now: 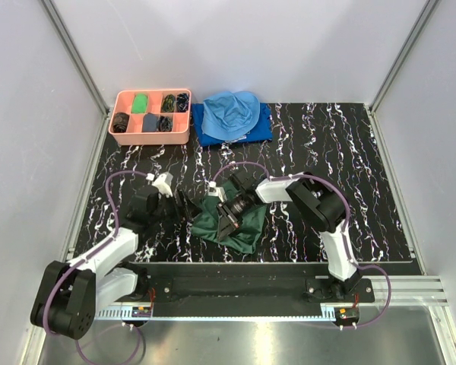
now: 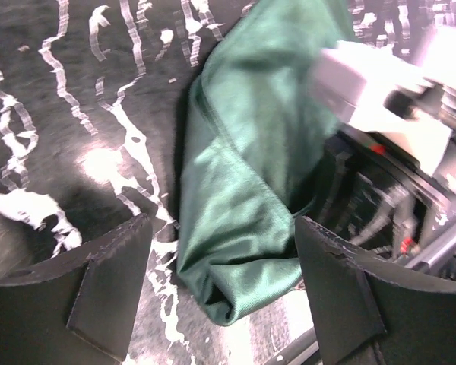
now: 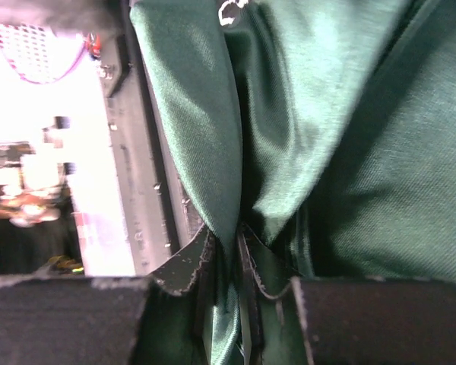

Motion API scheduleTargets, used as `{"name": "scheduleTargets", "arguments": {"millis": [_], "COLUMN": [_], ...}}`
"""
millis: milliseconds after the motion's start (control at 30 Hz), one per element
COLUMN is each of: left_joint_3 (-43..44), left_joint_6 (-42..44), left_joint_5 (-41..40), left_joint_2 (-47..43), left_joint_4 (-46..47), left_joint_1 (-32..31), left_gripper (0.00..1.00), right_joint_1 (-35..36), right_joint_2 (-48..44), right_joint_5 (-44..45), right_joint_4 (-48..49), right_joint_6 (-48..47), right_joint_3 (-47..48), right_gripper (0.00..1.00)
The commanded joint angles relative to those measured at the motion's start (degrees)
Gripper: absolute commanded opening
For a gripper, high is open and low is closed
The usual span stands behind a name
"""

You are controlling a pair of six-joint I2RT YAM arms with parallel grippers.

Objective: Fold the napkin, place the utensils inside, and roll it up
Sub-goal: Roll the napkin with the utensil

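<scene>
The dark green napkin (image 1: 243, 224) lies bunched on the black marbled table near its front edge. My right gripper (image 1: 226, 222) is shut on a raised fold of it; in the right wrist view the two pads pinch the cloth (image 3: 349, 152) tightly at the gripper (image 3: 234, 247). My left gripper (image 1: 184, 204) stands open just left of the napkin. In the left wrist view its fingers (image 2: 106, 281) straddle the rounded lower end of the napkin (image 2: 243, 190) without touching it. The utensils are out of view.
A pink compartment tray (image 1: 118, 105) with small dark and green items sits at the back left. A light blue cloth (image 1: 232, 110) lies on a darker blue cloth (image 1: 254, 133) beside it. The metal base rail (image 1: 251, 285) runs along the front edge.
</scene>
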Motion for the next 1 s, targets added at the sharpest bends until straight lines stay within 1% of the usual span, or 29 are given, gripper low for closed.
{"name": "scheduleTargets", "arguments": {"millis": [0, 33, 167, 233, 367, 533, 567, 633, 800, 900, 967], "left_joint_3": [-3.2, -3.8, -5.0, -5.4, -6.1, -7.3, -7.5, -7.8, -8.4, -8.7, -8.9], "left_joint_6": [-1.0, -1.1, -0.5, -0.4, -0.1, -0.1, -0.1, -0.2, -0.5, -0.3, -0.3], "left_joint_5": [5.9, 6.3, 7.1, 7.6, 7.4, 7.9, 7.8, 7.7, 7.9, 8.2, 8.2], "left_joint_2": [-0.4, 0.4, 1.9, 2.8, 4.8, 5.4, 5.3, 5.3, 5.6, 5.9, 6.0], "left_joint_4": [14.4, 16.2, 18.4, 19.8, 19.8, 19.8, 19.7, 19.3, 19.8, 19.8, 19.7], "left_joint_1": [-1.0, -1.3, -2.3, -3.0, -4.0, -4.3, -4.5, -4.5, -4.8, -5.1, -5.3], "left_gripper": [0.78, 0.77, 0.77, 0.75, 0.71, 0.68, 0.65, 0.61, 0.52, 0.51, 0.48], "right_joint_1": [-2.2, -2.6, -3.4, -3.8, -4.6, -5.0, -5.2, -5.2, -5.5, -5.8, -6.0], "right_joint_2": [6.1, 6.9, 10.0, 10.7, 12.5, 14.0, 14.3, 15.0, 15.8, 16.2, 16.4], "right_joint_5": [-1.8, -2.6, -4.5, -5.3, -6.7, -8.1, -8.4, -8.8, -9.4, -9.5, -9.5], "right_joint_4": [-8.1, -8.4, -10.5, -10.9, -11.8, -12.0, -12.1, -12.2, -12.4, -12.5, -12.5], "right_joint_6": [-0.9, -0.9, -0.9, -0.9, -0.9, -0.9, -0.9, 0.5, 0.7, 0.7, 0.7], "right_joint_3": [2.4, 3.5, 5.6, 6.5, 7.5, 9.0, 9.5, 9.9, 10.9, 11.2, 11.2], "right_gripper": [0.19, 0.19, 0.18, 0.18, 0.18, 0.17, 0.17, 0.17, 0.17, 0.17, 0.17]}}
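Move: The napkin's left end, where its near edge is being rolled, is about 4 cm back from my open left hand, 3 cm to its right and 4 cm below. My right gripper holds that edge, some 6 cm back and 9 cm right of the left hand. From my right hand, the left end is about 7 cm to the left and 1 cm ahead, and the middle of the flat napkin is roughly 6 cm ahead and 1 cm right. I keep the napkin's near edge pinched in my right hand and roll that wrist some 25 degrees, its top going forward, while the hand barely shifts. Meanwhile I swing my left hand right, then back and down to the napkin's left end, about 5 cm in all, and partly close its fingers around the end. ##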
